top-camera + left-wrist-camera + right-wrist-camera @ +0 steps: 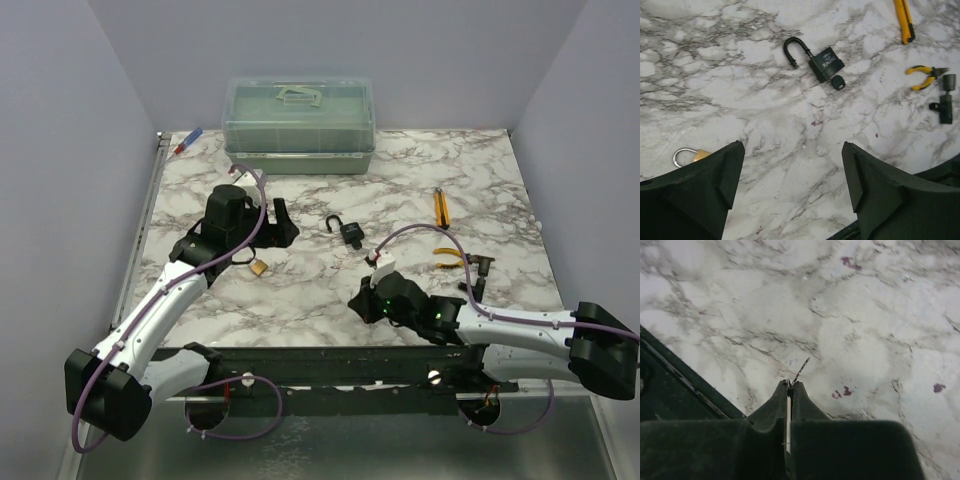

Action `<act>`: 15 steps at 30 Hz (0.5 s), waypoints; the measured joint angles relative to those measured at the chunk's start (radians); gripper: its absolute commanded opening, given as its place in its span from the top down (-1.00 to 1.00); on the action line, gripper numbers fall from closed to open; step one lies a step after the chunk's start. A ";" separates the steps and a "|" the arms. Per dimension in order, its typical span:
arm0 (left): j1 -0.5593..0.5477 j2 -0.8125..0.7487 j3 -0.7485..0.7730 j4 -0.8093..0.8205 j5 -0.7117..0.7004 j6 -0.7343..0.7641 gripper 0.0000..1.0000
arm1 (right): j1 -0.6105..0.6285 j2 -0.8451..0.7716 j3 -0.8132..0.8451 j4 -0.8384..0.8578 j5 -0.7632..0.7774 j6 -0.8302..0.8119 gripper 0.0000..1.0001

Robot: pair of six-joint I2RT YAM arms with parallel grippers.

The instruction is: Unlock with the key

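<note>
My right gripper (360, 300) (790, 384) is shut near the table's front middle. A thin metal blade, the key (801, 370), pokes out of its tips; the head is hidden between the fingers. The black padlock (350, 232) (826, 65) lies mid-table with its shackle swung open and a second small black key head (838, 83) at its base. A small brass padlock (258, 267) (690, 156) lies left of it. My left gripper (285, 222) (792, 145) hovers open between the two padlocks, holding nothing.
A green lidded box (300, 125) stands at the back. To the right lie a yellow cutter (439, 205) (904, 20), yellow-handled pliers (450, 258) (922, 77) and a small black part (482, 270) (945, 105). A red-and-blue pen (187, 140) lies at the back left.
</note>
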State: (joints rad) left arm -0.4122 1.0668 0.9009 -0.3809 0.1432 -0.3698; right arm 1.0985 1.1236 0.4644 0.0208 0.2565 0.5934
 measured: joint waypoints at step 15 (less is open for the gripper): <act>0.001 -0.011 -0.039 0.171 0.618 -0.051 -0.19 | 0.000 -0.045 -0.013 0.452 -0.187 -0.330 0.99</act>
State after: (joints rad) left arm -0.4114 1.0557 0.8623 -0.2100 0.7616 -0.4210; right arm 1.0985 1.0786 0.4515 0.4732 0.0700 0.2630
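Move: The small key already in the right fingers lies about 12 cm back, 15 cm right and 13 cm below the left hand. From the right hand, the open left gripper is roughly 13 cm ahead, 14 cm left and 13 cm higher. The brass padlock is on the table some 11 cm ahead and 21 cm left of the right hand, the black padlock about 19 cm straight ahead of it, both around 6 cm lower. Keeping its pinch on the key, the right hand lifts it about 10 cm and carries it some 6 cm left towards the left gripper, fingers tipping up towards level and swinging counter-clockwise. The left hand comes to meet it, back and right with some rise, rolling and turning clockwise about 30 degrees as its wide-open fingers partly close on nothing. ##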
